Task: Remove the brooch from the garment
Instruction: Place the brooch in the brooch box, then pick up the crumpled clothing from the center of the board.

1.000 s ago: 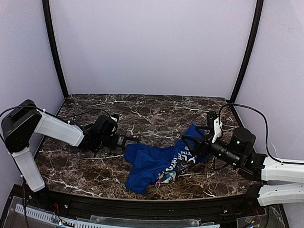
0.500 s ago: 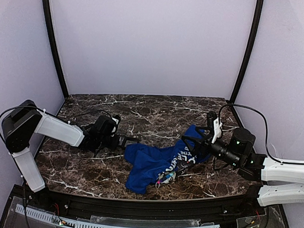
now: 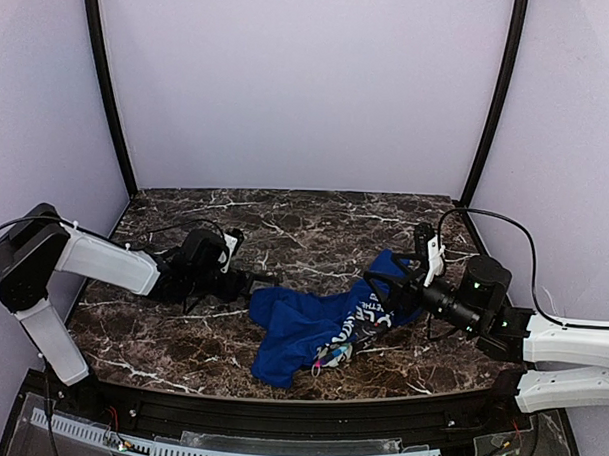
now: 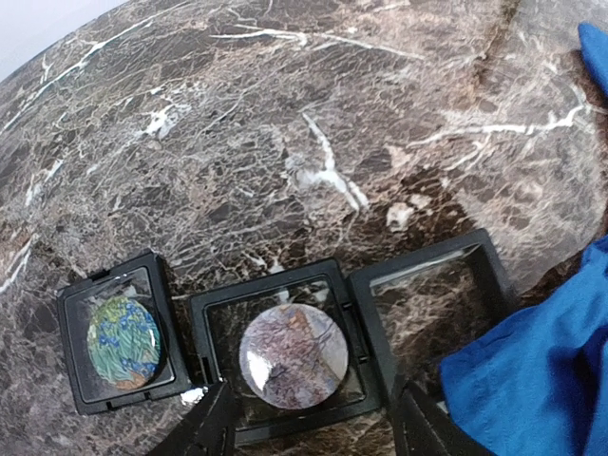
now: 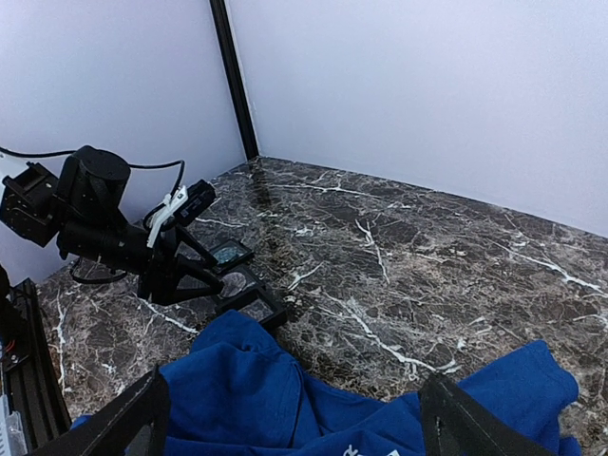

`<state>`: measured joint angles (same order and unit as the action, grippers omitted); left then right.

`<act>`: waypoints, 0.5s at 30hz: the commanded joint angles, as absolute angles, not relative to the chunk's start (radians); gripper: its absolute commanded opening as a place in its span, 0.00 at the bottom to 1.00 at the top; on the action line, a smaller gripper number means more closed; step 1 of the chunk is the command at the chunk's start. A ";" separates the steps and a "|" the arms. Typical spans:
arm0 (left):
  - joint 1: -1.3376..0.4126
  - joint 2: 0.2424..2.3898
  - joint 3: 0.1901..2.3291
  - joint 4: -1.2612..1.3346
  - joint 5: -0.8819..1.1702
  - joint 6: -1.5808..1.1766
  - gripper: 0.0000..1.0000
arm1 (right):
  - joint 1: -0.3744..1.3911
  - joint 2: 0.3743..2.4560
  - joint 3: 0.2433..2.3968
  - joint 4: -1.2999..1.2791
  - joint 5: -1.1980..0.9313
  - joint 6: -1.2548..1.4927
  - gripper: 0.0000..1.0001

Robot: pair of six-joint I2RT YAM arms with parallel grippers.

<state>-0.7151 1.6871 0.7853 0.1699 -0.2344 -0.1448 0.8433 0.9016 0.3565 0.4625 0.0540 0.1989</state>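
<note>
The blue garment (image 3: 301,328) lies crumpled at the table's middle front, with white lettering on it. The brooch (image 3: 331,356) is a tiny multicoloured spot at the garment's near edge; neither wrist view shows it. My left gripper (image 3: 255,280) is open and low over the table, left of the garment. In the left wrist view its fingers (image 4: 211,429) straddle the middle one of three small dark trays. My right gripper (image 3: 380,289) is open above the garment's right part. The garment fills the bottom of the right wrist view (image 5: 247,394), between the fingers (image 5: 123,426).
Three small black square trays stand in a row by the garment's left edge. The left tray (image 4: 119,344) holds a blue-green round pin, the middle tray (image 4: 285,350) a grey-purple one, and the right tray (image 4: 427,299) is empty. Walls enclose the marble table (image 3: 315,223).
The left arm's rear links have swung left and lower, and its wrist has shifted slightly left. The right arm, the garment and the brooch have not moved.
</note>
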 commanded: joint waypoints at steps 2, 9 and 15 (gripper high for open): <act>-0.708 1.570 0.728 0.235 -0.148 -0.145 0.69 | 0.836 0.900 0.356 0.467 0.058 0.201 0.92; -0.732 1.452 0.648 0.329 0.116 -0.112 0.88 | 0.837 0.921 0.355 0.406 0.123 0.224 0.94; -0.877 1.383 0.665 0.310 0.214 -0.045 0.97 | 0.836 0.911 0.325 0.402 0.123 0.238 0.96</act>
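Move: The brooch already lies in the middle brooch box, about 2 cm ahead of the left hand, 1 cm to its left and 3 cm below. The boxed second brooch is roughly 5 cm ahead and 6 left, and the empty box 1 ahead and 5 right. The garment's middle is some 16 cm right, 9 back and 2 below. From the right hand, the garment's middle lies about 3 cm ahead, 5 left and 18 below. The left hand, its fingers already half open, climbs away from the brooch in the middle box by about 8 cm, soon drawing back and to the right over the table by 6 to 7 cm each way with growing speed, towards the garment; the fingers spread to nearly wide open, and the wrist turns some 20 degrees clockwise while its left side dips. The wide-open right hand, still at first, then sinks about 2 cm towards the garment, holding nothing. ##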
